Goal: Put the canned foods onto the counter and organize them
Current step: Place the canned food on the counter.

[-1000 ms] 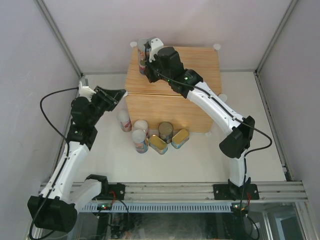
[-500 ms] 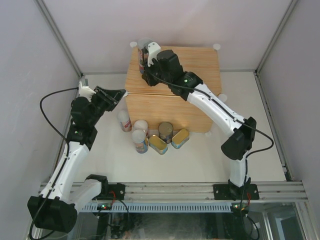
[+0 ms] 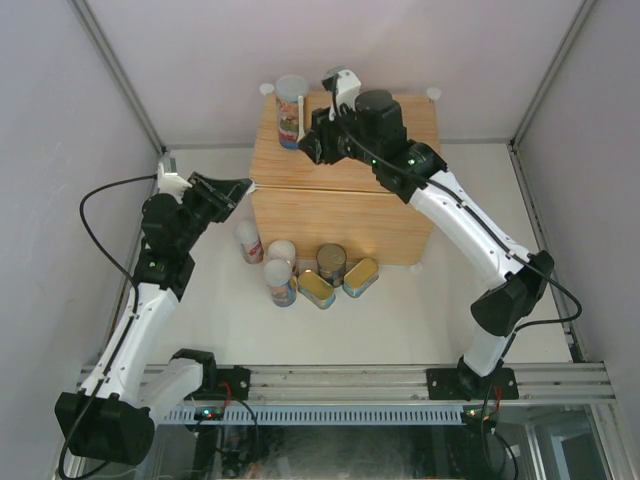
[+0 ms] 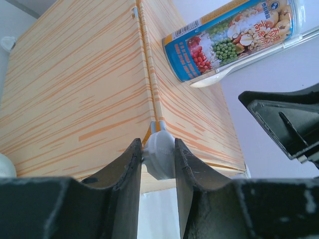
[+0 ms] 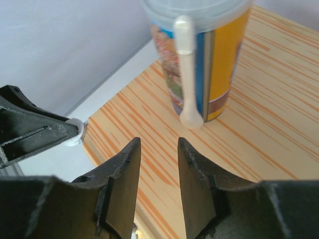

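Note:
A tall white-lidded can stands upright on the back left corner of the wood-grain counter. My right gripper hovers just right of it, open and empty; in the right wrist view the can stands apart, ahead of the right gripper. My left gripper is shut on the white round connector at the counter's front left corner. On the table in front of the counter stand three more white-lidded cans, a dark metal-topped can and two flat gold tins.
White walls enclose the table on three sides, with metal posts at the back corners. The right arm's elbow hangs over the right part of the table. The left arm rises along the table's left side. A rail runs along the near edge.
My right gripper has opened, let go of the can on the counter and drawn back to the right. The can stays upright. The left arm has not moved.

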Action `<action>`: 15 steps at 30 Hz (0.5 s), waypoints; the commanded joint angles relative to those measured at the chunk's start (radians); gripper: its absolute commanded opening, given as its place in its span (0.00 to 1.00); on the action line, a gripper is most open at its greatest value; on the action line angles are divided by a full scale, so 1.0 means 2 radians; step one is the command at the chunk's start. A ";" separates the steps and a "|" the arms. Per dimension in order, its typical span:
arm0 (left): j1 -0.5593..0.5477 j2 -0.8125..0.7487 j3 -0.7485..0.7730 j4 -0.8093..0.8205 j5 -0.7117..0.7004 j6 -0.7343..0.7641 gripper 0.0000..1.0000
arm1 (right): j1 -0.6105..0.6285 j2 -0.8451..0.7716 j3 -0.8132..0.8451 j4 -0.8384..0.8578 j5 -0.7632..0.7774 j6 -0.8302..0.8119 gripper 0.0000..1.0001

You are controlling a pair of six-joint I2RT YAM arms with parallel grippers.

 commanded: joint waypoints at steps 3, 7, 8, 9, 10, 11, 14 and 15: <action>0.003 -0.015 -0.013 -0.006 0.008 0.015 0.06 | -0.039 -0.002 -0.009 0.050 -0.091 0.083 0.43; 0.002 -0.012 -0.013 -0.005 0.009 0.015 0.06 | -0.041 0.005 -0.006 0.057 -0.091 0.077 0.58; 0.002 -0.011 -0.013 -0.004 0.009 0.015 0.06 | -0.041 0.008 -0.005 0.058 -0.090 0.076 0.60; 0.002 -0.011 -0.013 -0.004 0.010 0.014 0.06 | -0.040 0.011 -0.002 0.057 -0.090 0.075 0.61; 0.002 -0.010 -0.013 -0.003 0.009 0.014 0.06 | -0.041 0.014 0.000 0.056 -0.089 0.074 0.61; 0.003 -0.010 -0.014 -0.002 0.009 0.014 0.06 | -0.041 0.018 0.003 0.056 -0.088 0.073 0.62; 0.002 -0.010 -0.016 0.001 0.009 0.013 0.06 | -0.040 0.028 0.006 0.057 -0.081 0.072 0.61; 0.003 -0.009 -0.017 0.002 0.010 0.012 0.06 | -0.039 0.031 0.008 0.058 -0.078 0.071 0.61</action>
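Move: The tall can with the white spoon on its side stands on the counter about 6 cm ahead of my right hand and 3 cm to its left, its middle about level with my fingers. The counter's front-left knob lies some 4 cm back, 9 cm left and 6 cm lower; the back-left knob is roughly 16 cm ahead, 7 cm left and 6 cm lower. From my left hand that tall can is about 11 cm ahead, 6 cm right and 6 cm higher. I open my right fingers from about a third to well over half while easing that hand some 2 cm forward, back in towards the tall can. It first swings about 1 cm right, then comes back left and sinks about 1 cm, rolling roughly 10 degrees clockwise as seen from behind the hand. I don't touch the can yet. ##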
